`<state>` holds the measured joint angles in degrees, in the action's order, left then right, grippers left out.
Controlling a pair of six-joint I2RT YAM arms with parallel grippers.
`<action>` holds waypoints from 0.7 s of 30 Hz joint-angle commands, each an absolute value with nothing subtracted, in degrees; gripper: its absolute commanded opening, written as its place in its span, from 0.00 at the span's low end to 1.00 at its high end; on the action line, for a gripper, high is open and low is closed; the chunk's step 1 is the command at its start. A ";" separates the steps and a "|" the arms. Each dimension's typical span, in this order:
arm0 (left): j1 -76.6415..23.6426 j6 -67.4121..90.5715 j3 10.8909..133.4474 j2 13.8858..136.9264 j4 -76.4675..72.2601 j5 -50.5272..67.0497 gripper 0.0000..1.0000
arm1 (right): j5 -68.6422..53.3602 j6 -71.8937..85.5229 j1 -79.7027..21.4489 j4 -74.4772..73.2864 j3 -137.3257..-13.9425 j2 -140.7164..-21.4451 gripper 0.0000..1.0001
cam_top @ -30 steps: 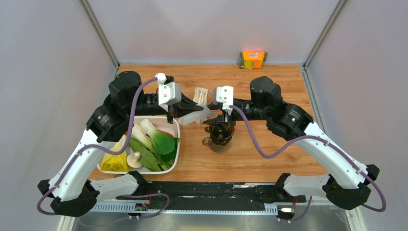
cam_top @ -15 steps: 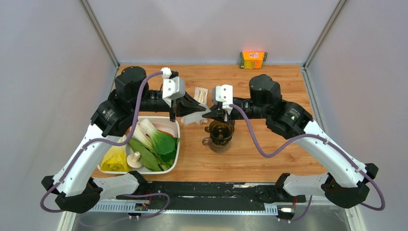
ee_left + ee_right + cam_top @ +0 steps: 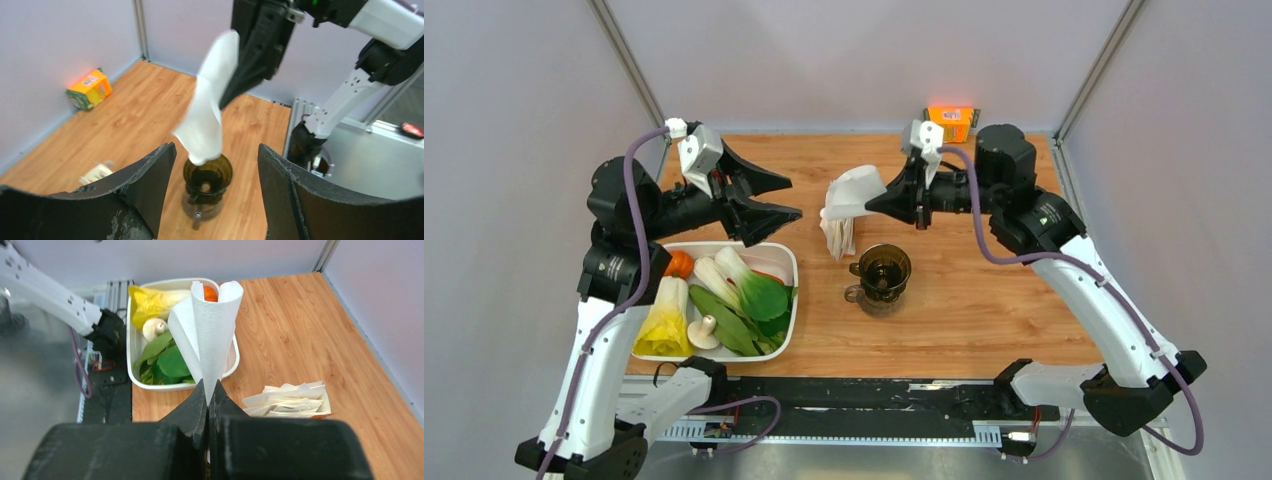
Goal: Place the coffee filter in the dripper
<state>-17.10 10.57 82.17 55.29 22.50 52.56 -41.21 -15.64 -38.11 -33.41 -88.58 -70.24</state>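
Observation:
The coffee filter (image 3: 852,190), a white paper cone, hangs in the air behind and left of the dripper. My right gripper (image 3: 871,205) is shut on its pointed end (image 3: 208,390), and the cone (image 3: 210,335) opens away from the jaws. The dripper (image 3: 885,270) is a dark brown see-through cup sitting on a glass jug at mid-table. In the left wrist view the filter (image 3: 210,110) hangs above the dripper (image 3: 207,177). My left gripper (image 3: 794,197) is open and holds nothing, well left of the filter.
A white tray (image 3: 795,300) of vegetables sits at the front left. A packet of cream paper filters (image 3: 837,235) lies just left of the dripper and under the held filter. An orange box (image 3: 951,122) stands by the back wall.
My left gripper opened, let go of the filter and drew back to the left. My right gripper, now shut on the filter, carried it up and toward the back.

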 commanded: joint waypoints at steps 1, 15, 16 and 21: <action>-13.86 24.45 76.03 52.06 13.08 57.18 0.72 | -51.36 -0.83 -32.77 -22.20 -89.55 -70.45 0.00; -21.42 49.85 52.02 47.80 -29.01 48.35 0.73 | -52.29 22.59 -31.71 0.27 -82.22 -69.85 0.00; -22.40 49.80 52.16 48.07 -30.10 47.47 0.73 | -51.81 24.25 -31.64 2.26 -81.70 -69.99 0.00; -25.61 52.70 52.69 50.75 -33.96 40.94 0.73 | -50.36 31.89 -31.64 9.45 -79.70 -70.49 0.00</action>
<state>-24.62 48.73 50.96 49.21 -24.86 47.40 -51.29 22.46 -31.73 -1.21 -80.53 -70.81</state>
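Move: The paper filter, pinched by the right hand with its middle about 2 cm left and 2 cm ahead of that hand point, lies about 8 cm right, 3 cm ahead and some 6 cm below the open left hand. The dripper, on the glass carafe, is about 26 cm below the right hand, 2 cm back and 3 cm right. Also from the right hand, the filter stack lies roughly 12 cm ahead, 4 cm left and 38 cm down. The filter, still pinched in the shut right fingers, is raised about 5 cm away from the dripper, those fingers tipping upward through roughly 25 degrees. The left hand, wide open throughout, dips about 7 cm, then climbs back about half of that while drifting right towards the filter, its fingers tilting upward too. ##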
